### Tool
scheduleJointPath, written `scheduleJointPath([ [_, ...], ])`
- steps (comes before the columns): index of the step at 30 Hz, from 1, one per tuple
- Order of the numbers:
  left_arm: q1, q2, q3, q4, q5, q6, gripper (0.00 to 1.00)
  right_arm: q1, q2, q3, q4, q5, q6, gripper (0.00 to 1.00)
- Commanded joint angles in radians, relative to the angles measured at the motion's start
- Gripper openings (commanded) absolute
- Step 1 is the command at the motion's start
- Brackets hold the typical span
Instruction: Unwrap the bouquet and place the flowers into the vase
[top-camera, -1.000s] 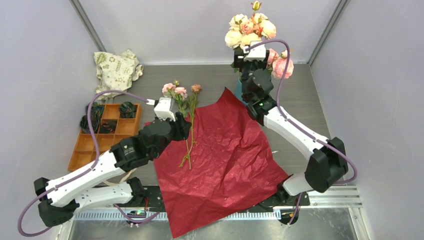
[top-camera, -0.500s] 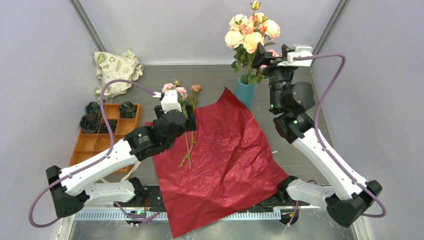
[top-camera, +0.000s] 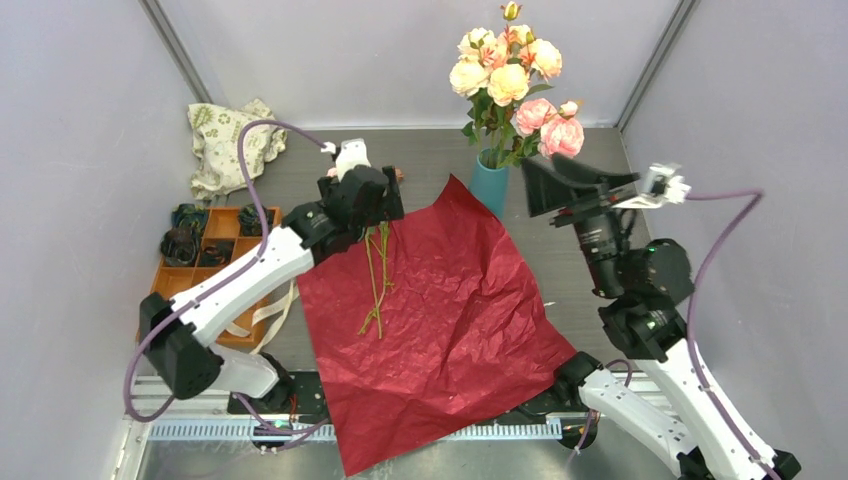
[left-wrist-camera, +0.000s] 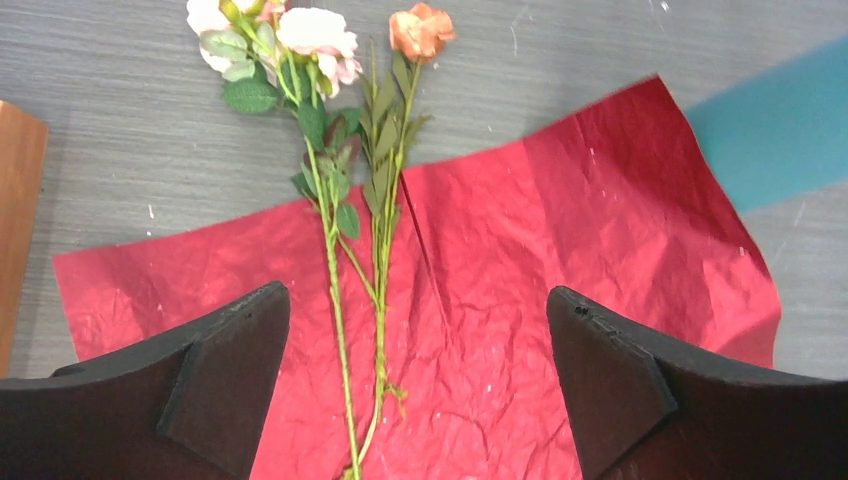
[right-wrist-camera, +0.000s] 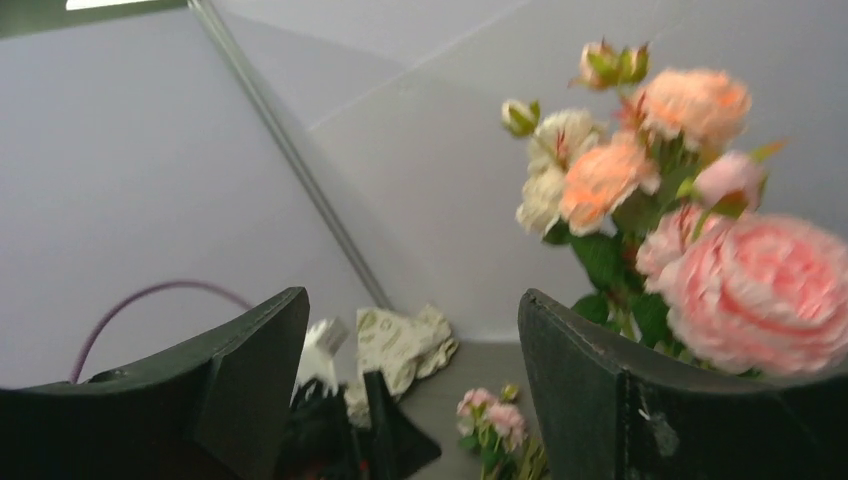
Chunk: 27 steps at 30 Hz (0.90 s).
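The dark red wrapping paper (top-camera: 440, 300) lies spread flat on the table. Two loose flowers (top-camera: 377, 280) rest along its left part, pink heads (left-wrist-camera: 310, 30) and a peach head (left-wrist-camera: 420, 30) on the bare table beyond its edge. My left gripper (top-camera: 370, 205) hovers over them, open, stems (left-wrist-camera: 335, 270) showing between its fingers (left-wrist-camera: 220, 370) untouched. The teal vase (top-camera: 490, 185) at the back holds several pink, peach and cream roses (top-camera: 510, 80). My right gripper (top-camera: 565, 180) is open and empty just right of the vase, roses (right-wrist-camera: 700, 200) beside it.
A white cloth bag with green print (top-camera: 232, 140) lies at the back left. An orange compartment tray (top-camera: 190, 290) with dark rosettes sits at the left, cream straps (top-camera: 275, 310) beside it. Grey walls close in the table on three sides.
My left gripper opened wide and moved toward the flower heads. My right arm swung right and back from the vase, opening and leaving pink roses standing in it.
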Motion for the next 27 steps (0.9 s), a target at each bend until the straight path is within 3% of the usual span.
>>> scheduleJointPath([
  [1, 0.099, 0.094, 0.131, -0.067, 0.048, -0.051, 1.0, 0.001, 0.023, -0.102, -0.095, -0.143, 0.201, 0.82],
  [6, 0.22, 0.253, 0.202, -0.115, 0.189, -0.142, 0.96, 0.002, -0.012, -0.132, -0.126, -0.164, 0.219, 0.81],
  [11, 0.265, 0.431, 0.279, -0.184, 0.198, -0.19, 0.92, 0.001, -0.07, -0.145, -0.174, -0.149, 0.206, 0.81],
  [16, 0.337, 0.586, 0.273, -0.107, 0.31, -0.232, 0.83, 0.002, -0.074, -0.159, -0.219, -0.14, 0.193, 0.81],
  [27, 0.392, 0.741, 0.407, -0.13, 0.329, -0.228, 0.67, 0.001, -0.018, -0.178, -0.212, -0.156, 0.201, 0.81],
])
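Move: The pink roses' leafy stem, at the place the fingers are going for, lies about 12 cm ahead of the open left hand, 5 cm to its left and some 23 cm below. The orange rose's stem runs roughly 3 cm to the right of that spot; the orange bloom is about 10 cm beyond it and 5 cm right. The vase stands some 15 cm ahead and 20 cm right of the left hand. From the empty right hand, that pink-rose stem is about 21 cm ahead, 30 cm left and far below. Over the pink roses' stem comes the left hand, first sweeping forward, then mostly dropping, about 20 cm down and 11 cm forward, a bit left. Its fingers tip some 35 degrees steeper, turn counter-clockwise and narrow to about three-quarters open, straddling the stem without pinching it. The empty right hand, clear of the vase, sinks about 13 cm and drifts slightly left, its upward-pointing fingers tipping down towards level. ##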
